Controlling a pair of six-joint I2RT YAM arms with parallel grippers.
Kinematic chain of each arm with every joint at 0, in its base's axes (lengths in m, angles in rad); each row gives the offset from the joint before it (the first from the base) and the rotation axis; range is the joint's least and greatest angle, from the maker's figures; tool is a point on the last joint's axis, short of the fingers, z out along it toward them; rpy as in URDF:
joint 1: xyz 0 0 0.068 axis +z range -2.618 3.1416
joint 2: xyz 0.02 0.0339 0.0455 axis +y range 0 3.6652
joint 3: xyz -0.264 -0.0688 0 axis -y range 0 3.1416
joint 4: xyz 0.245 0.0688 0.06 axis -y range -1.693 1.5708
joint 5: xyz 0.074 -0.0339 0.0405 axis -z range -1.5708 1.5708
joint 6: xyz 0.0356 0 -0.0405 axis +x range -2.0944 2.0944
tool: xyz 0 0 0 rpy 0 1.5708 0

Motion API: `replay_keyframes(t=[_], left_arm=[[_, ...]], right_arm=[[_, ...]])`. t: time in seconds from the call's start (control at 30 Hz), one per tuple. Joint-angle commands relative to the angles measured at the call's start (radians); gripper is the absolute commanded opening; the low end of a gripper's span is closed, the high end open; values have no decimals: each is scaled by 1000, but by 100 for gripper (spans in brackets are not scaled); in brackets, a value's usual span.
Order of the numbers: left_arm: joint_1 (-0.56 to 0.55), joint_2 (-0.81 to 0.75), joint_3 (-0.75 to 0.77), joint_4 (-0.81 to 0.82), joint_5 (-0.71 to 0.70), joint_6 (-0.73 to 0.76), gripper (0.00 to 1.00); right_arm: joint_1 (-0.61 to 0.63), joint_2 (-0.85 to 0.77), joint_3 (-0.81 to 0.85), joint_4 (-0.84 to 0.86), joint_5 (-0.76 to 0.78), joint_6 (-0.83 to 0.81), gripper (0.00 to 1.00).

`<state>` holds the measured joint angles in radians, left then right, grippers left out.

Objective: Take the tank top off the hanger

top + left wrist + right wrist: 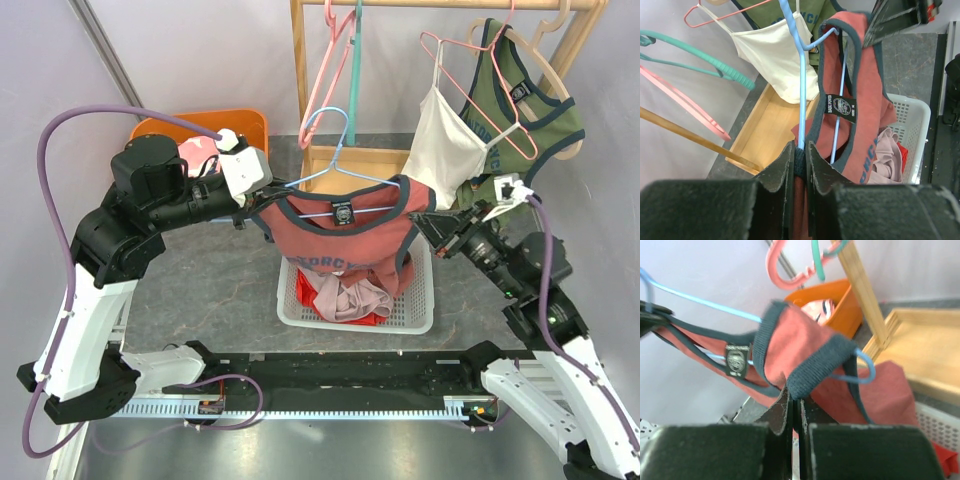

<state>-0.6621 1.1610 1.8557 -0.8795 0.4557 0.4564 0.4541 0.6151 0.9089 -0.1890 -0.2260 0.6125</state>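
Note:
The red tank top [345, 235] with navy trim hangs on a light blue wire hanger [322, 175] above the white basket. My left gripper [262, 205] is shut on the hanger's left end [801, 90], where the navy strap lies over the wire, as the left wrist view [799, 150] shows. At the top's right shoulder, my right gripper [420, 222] is shut on the navy edge of the strap [810, 367], fingertips [795, 399] pinching the fabric. The hanger's right end loop [865, 371] pokes out beside that strap. The tank top's label [841, 108] faces up.
A white basket [415, 315] holding other clothes sits under the tank top. Behind stands a wooden rack [298, 70] with pink [330, 60] and teal hangers, a white camisole [445, 145] and a green top [520, 100]. An orange bin [250, 125] sits back left.

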Motion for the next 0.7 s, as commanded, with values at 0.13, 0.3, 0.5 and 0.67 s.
replay_keyframes(t=[0.13, 0.3, 0.5, 0.67], left_arm=[[7, -24, -13, 50, 21, 1, 2], [12, -47, -20, 28, 54, 14, 2], [18, -67, -33, 17, 73, 22, 2], [25, -78, -35, -9, 156, 27, 2]], right_arm=[[-3, -11, 179, -133, 218, -96, 0], [-2, 29, 194, -168, 405, -102, 0], [-3, 60, 206, -250, 618, -151, 0], [-2, 66, 205, -250, 741, -201, 0]])
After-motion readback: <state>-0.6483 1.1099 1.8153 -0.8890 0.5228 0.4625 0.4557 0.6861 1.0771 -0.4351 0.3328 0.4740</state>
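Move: The tank top's right strap is already pinched in the right hand; the blue hanger's right tip, which it has to clear, sits about 5 cm ahead, 2 cm left and 4 cm above that hand. The laundry basket's middle is roughly 5 cm ahead, 9 cm left and 30 cm below, the white top some 25 cm ahead and 7 cm right, slightly lower. From the left hand, still gripping hanger and left strap, that tip lies about 22 cm right, 6 cm ahead, 4 cm lower. The tank top's right strap is lifted some 5 cm by the right hand, then drawn forward and back down past the hanger's right tip. All along, the closed hand pulls to the right, about 9 cm in all, while swinging clockwise roughly 30 degrees. The left hand keeps its grip on the hanger and left strap, easing back a little. ##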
